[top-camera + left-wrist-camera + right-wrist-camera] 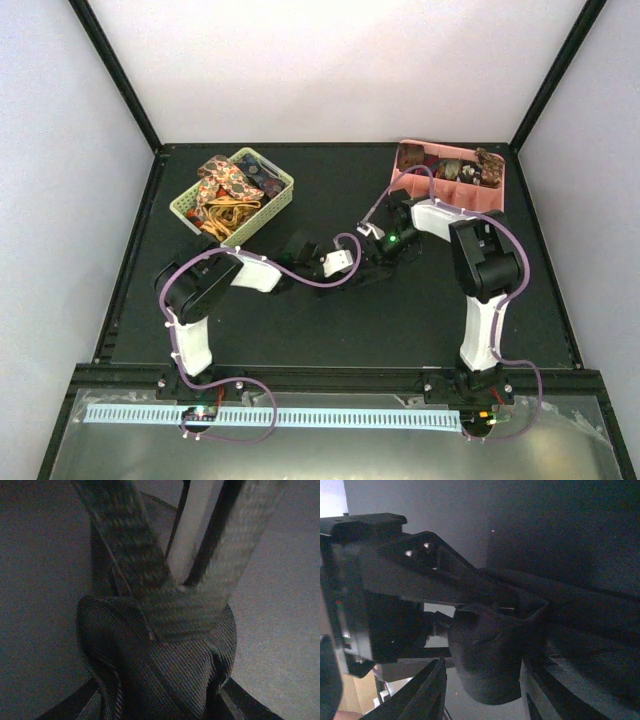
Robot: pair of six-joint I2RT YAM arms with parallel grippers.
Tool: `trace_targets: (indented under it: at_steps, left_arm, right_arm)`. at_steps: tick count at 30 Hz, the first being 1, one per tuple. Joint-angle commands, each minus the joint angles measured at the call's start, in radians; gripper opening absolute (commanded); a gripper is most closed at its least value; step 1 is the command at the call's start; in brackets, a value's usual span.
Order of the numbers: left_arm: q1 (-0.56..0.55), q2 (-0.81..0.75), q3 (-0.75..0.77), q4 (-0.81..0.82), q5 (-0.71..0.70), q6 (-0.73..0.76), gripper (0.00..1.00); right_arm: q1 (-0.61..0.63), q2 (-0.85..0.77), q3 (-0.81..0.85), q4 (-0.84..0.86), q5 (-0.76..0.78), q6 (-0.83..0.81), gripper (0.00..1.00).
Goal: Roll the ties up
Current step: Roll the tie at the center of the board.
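A dark ribbed tie, wound into a coil (170, 665), sits between my left gripper's (157, 700) jaws, which are part open. Two flat bands of my right gripper's finger reach over the coil. In the right wrist view the rounded coil (490, 660) hangs between my right gripper's (485, 695) fingers (427, 695), with a gap on the left side, so that gripper is open. From above, the left gripper (352, 265) and right gripper (376, 250) meet at mid-table; the dark tie is hard to make out there.
A green basket (183, 205) at the back left holds several loose patterned ties. A pink tray (400, 180) at the back right holds rolled ties. Purple cables (300, 280) loop along both arms. The black table ends at a raised frame (130, 260).
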Motion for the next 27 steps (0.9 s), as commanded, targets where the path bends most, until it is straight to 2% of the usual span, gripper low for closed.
trace_targets:
  at_steps: [1,5,10,11,14,17,20,27]
  left_arm:
    - [-0.008,0.041,0.013,-0.085,-0.043,0.014,0.41]
    - [-0.009,0.042,0.015,-0.084,-0.042,0.013,0.41]
    - [-0.008,0.041,0.015,-0.082,-0.043,0.010,0.41]
    - [-0.008,0.043,0.015,-0.083,-0.043,0.009,0.42]
    - [-0.006,0.042,0.014,-0.078,-0.039,0.006,0.47]
    - [0.000,0.023,0.006,-0.046,-0.016,-0.012,0.64]
    - [0.015,-0.014,-0.017,0.028,0.012,-0.040,0.75]
    - [0.028,-0.083,-0.128,0.276,0.060,-0.101,0.88]
  right_arm:
    - [0.014,0.031,0.008,0.020,-0.006,0.001,0.43]
    - [0.018,0.049,0.019,0.020,0.017,-0.020,0.31]
    - [0.017,0.047,0.015,0.021,0.030,-0.043,0.04]
    - [0.018,0.047,0.015,0.021,0.033,-0.045,0.02]
    - [0.015,0.047,0.015,0.025,0.057,-0.048,0.02]
    - [0.015,0.053,0.008,0.023,0.076,-0.050,0.02]
    - [0.010,0.059,-0.003,0.019,0.093,-0.052,0.02]
    - [-0.017,0.064,-0.025,0.025,0.163,-0.051,0.01]
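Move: The rolled part of the black tie is already between my left fingers, its middle about 1 cm to the right of that hand point. For my open right hand, the roll lies roughly 1 cm to the left and 2 cm below. The unrolled tail runs off over the board, its middle some 6 cm to my right hand's right and 4 cm lower. The pink box stands about 16 cm ahead and 18 cm right of my right hand. I sink my right hand about 1 cm onto the tie while my left keeps its grip on the roll, then shut my right fingers, pinching the cloth at the roll's right side. Only then do I open my left fingers wide, let go and start to ease that hand off left and up, as my closed right hand goes on down and a little right, another 1 cm or so. ##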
